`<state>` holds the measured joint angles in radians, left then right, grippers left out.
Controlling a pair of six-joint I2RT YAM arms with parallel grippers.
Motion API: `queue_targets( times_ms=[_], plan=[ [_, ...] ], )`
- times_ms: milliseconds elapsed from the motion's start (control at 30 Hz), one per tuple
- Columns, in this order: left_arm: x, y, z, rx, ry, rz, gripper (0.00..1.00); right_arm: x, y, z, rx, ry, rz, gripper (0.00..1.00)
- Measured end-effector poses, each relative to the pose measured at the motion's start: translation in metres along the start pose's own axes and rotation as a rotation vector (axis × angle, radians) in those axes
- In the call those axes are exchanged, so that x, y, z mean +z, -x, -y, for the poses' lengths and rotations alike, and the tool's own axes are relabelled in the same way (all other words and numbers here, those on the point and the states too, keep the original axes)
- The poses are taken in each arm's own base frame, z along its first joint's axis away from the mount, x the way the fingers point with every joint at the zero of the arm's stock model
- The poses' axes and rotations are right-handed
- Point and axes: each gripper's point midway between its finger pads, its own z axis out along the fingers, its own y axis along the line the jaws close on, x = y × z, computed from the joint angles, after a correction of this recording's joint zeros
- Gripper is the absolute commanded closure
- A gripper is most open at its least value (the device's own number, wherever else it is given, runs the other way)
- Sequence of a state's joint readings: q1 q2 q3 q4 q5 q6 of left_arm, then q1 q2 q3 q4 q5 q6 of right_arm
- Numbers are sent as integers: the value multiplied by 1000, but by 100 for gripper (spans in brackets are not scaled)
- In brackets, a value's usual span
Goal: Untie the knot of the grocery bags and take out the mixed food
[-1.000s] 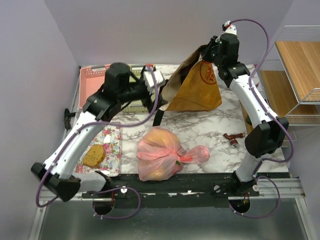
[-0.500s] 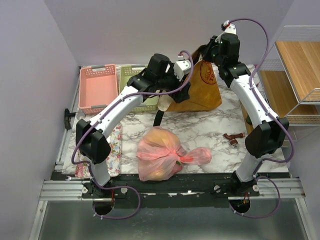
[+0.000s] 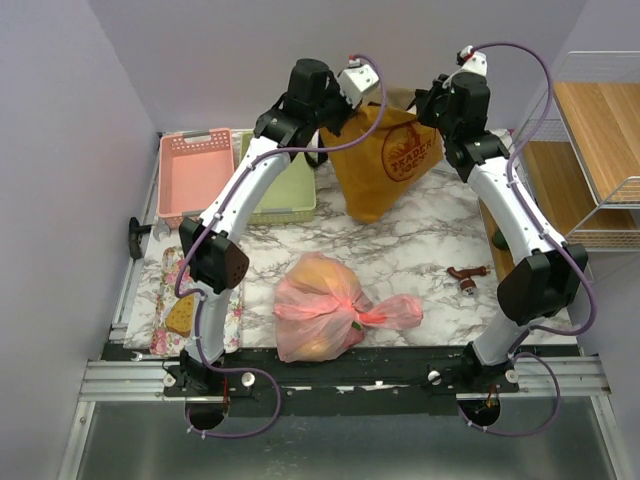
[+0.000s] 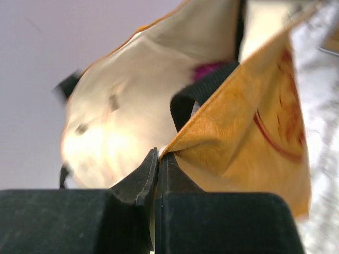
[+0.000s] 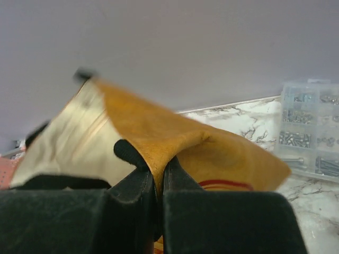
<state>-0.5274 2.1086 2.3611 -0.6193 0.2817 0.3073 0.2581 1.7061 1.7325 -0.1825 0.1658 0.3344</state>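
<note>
The mustard-yellow tote (image 3: 388, 165) with its red round logo hangs off the table at the back, stretched between both grippers. My left gripper (image 3: 338, 112) is shut on the tote's left rim (image 4: 183, 140). My right gripper (image 3: 432, 108) is shut on the right rim (image 5: 159, 143). In the left wrist view the tote's mouth gapes, showing a black strap (image 4: 204, 91) and a purple patch (image 4: 209, 69) inside. The knotted pink plastic bag (image 3: 320, 305) lies at the near middle, with orange-yellow food showing dimly through it. No gripper touches it.
A pink basket (image 3: 195, 175) and a green basket (image 3: 285, 190) stand at the back left. A floral tray (image 3: 172, 275) with a bread slice (image 3: 181, 314) lies near left. A small red-brown tool (image 3: 467, 275) lies right. A wire shelf (image 3: 600, 130) stands far right, and a clear parts box (image 5: 312, 132) sits on the table.
My left arm has swung from over the baskets to the tote and shut on its left rim. The tote has been spread open, and its logo now faces the near side.
</note>
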Motion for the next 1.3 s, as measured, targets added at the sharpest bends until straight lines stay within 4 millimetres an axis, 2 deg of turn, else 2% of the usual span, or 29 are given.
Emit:
queue_targets(
  times_ms=[33, 100, 200, 267, 333, 367, 467, 567, 633, 667, 733, 767, 833, 933, 967, 1033, 1100, 1200, 1300],
  plan=[
    [0, 13, -13, 54, 37, 50, 100, 0, -1, 1, 13, -6, 4, 99],
    [1, 31, -31, 140, 102, 118, 100, 0, -5, 0, 44, -8, 10, 91],
    [8, 57, -47, 235, 166, 209, 100, -1, -10, -1, 112, 10, 45, 88],
    [19, 63, -54, 283, 198, 248, 100, -2, -16, -3, 159, 39, 67, 88],
    [35, 56, -62, 335, 231, 262, 100, -1, -24, -7, 181, 75, 60, 84],
    [40, 49, -65, 350, 240, 257, 100, -1, -31, -8, 183, 90, 49, 77],
    [57, 23, -69, 385, 250, 234, 100, -1, -56, -10, 165, 128, -2, 36],
    [55, -1, -68, 385, 233, 243, 100, -4, -58, -9, 106, 145, -13, 18],
    [38, -18, -61, 389, 194, 248, 100, -9, -48, -9, 59, 150, 10, 16],
    [26, -18, -58, 403, 182, 266, 100, -12, -38, -9, 31, 151, 32, 15],
    [-4, -9, -52, 445, 170, 312, 100, -16, -4, -17, -26, 171, 105, 12],
    [-13, -4, -47, 464, 161, 331, 100, -17, 10, -21, -44, 180, 136, 11],
    [-34, 12, -26, 526, 128, 391, 100, -18, 44, -34, -98, 216, 205, 7],
    [-47, 21, 6, 608, 69, 448, 100, -7, 89, -53, -190, 256, 298, 5],
    [-48, 20, 16, 627, 49, 457, 100, -5, 91, -54, -197, 256, 303, 4],
    [-48, 17, 27, 659, 28, 468, 100, 10, 88, -52, -262, 239, 272, 1],
    [-49, 12, 31, 694, 22, 467, 100, 27, 70, -46, -323, 218, 205, 0],
    [-51, 13, 30, 725, 30, 471, 100, 40, 19, -24, -412, 175, 31, 0],
    [-52, 14, 30, 740, 35, 472, 100, 39, -23, 3, -470, 126, -113, 0]
  ],
)
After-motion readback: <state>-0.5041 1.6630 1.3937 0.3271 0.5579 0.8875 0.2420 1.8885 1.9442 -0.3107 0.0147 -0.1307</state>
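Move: Both hands already grip the rim of the yellow tote bag hanging between them; its middle is about 8 cm right of the left hand and level in reach, and some 9 cm left and 4 cm back from the right hand, 17-19 cm lower. On the table 28-33 cm below, the green basket stands roughly 17 cm left of the left hand, straight beside it, and the pink bag 30 cm back and 6 cm left. The clear parts box lies some 13 cm right of the right hand and 5 cm farther out. Keeping its pinch on the tote's left rim, the left hand swings it forward about 9 cm, rising and dipping on the way, then pulls back past its start to finish some 5 cm behind it, fingers tipped up about 45 degrees and the hand turned a little clockwise. The right hand first sinks about 5 cm and opens to let go of the right rim, then rises well clear and forward before dropping again, wide open, its left side rolling down, to hover at the tote's mouth. ##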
